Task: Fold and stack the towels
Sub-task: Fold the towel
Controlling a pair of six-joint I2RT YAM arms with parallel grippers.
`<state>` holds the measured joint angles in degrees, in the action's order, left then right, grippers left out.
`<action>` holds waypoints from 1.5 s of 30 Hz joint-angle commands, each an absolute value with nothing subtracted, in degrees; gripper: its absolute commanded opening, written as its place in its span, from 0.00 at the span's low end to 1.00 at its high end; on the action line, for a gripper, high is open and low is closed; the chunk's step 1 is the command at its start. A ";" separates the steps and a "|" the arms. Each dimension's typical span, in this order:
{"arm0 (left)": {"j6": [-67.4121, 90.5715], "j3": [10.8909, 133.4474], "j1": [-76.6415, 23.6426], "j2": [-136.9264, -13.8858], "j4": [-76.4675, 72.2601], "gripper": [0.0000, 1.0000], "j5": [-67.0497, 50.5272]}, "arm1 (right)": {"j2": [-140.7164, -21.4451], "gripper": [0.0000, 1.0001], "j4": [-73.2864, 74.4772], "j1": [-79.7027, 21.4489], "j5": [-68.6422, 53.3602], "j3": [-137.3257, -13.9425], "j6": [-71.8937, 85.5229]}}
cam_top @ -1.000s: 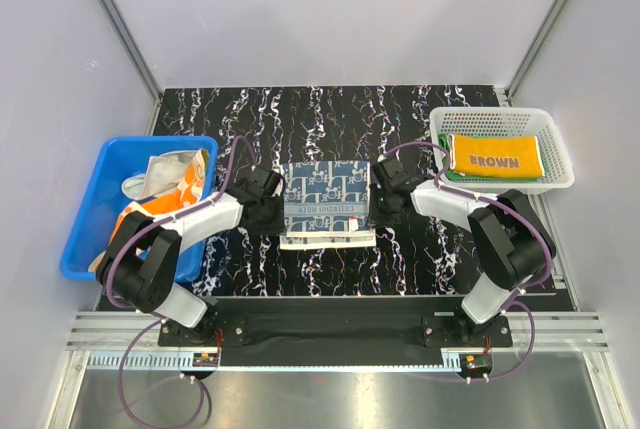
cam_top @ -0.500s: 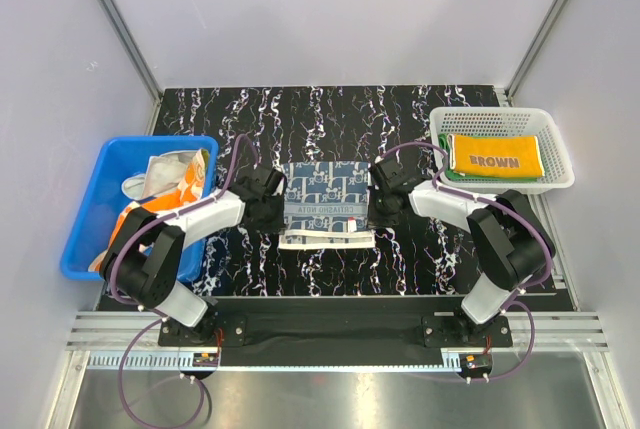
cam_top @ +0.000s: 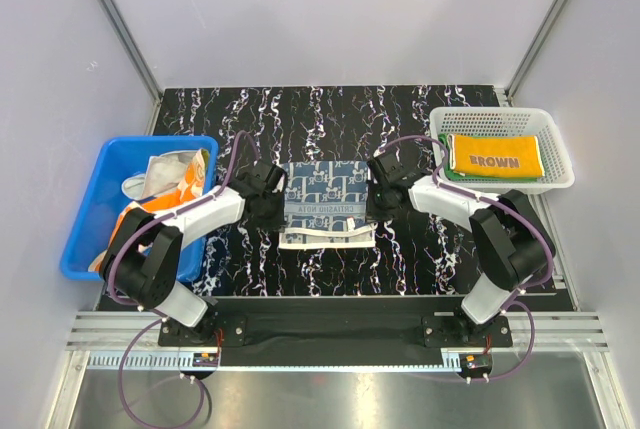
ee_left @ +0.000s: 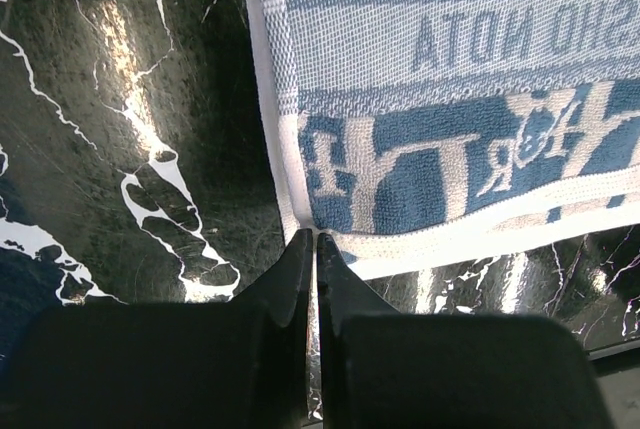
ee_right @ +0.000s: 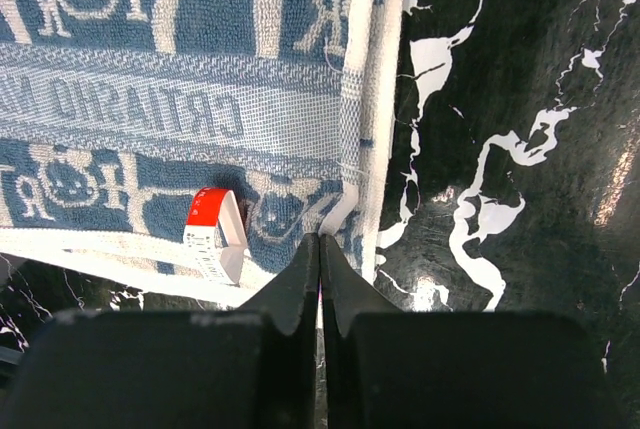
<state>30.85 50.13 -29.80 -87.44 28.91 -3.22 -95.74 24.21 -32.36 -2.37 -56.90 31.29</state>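
Note:
The white towel with navy pattern [cam_top: 328,199] lies folded flat at the table's centre. My left gripper [cam_top: 271,211] is at its near-left corner. In the left wrist view the towel [ee_left: 450,69] fills the top and the left gripper [ee_left: 313,240] is shut, its tips pinching the white hem. My right gripper [cam_top: 377,205] is at the towel's right edge. In the right wrist view the right gripper [ee_right: 320,239] is shut on a raised fold of the towel [ee_right: 150,99] hem, beside a red-and-white tag [ee_right: 215,231].
A blue bin [cam_top: 80,214] at the left holds crumpled towels [cam_top: 170,184]. At the right, a white mesh basket [cam_top: 556,149] holds an orange-yellow towel [cam_top: 495,156] folded on top of a green one [cam_top: 452,173]. The black marbled table [cam_top: 330,119] runs back to the walls.
Both grippers have shut on the towel's side edges; a second ago their jaws stood apart. Both wrists have shifted slightly away from the bases.

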 commanded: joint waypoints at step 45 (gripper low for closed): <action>35.51 41.66 -33.48 -70.05 32.34 0.00 -10.89 | -82.80 0.00 29.35 -33.05 -3.96 -52.91 27.60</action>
<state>35.16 38.59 -32.64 -73.41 30.59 -10.74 -86.63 26.94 -32.80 -5.32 -50.33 28.64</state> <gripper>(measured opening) 0.012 0.010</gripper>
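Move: In the left fingers is the near left corner of the blue towel's top layer; the lower layer's near left corner lies about 5 cm back, 1 cm left and 2 cm below. The right fingers hold the matching right corner, the lower corner some 5 cm back, 2 cm right and 2 cm below; the red-and-white tag is 5 cm left, level. The towel's middle is about 7 cm ahead and 10 cm right of the left hand. Flicking the towel's upper layer, both arms keep their pinch on its near corners and lift quickly, the left by about 7 cm and the right by 5. They then swing back and down towards the robot, past the start height, the left ending 7 cm back and the right 4. After a short stay low, both begin to rise again, the right slightly more. ##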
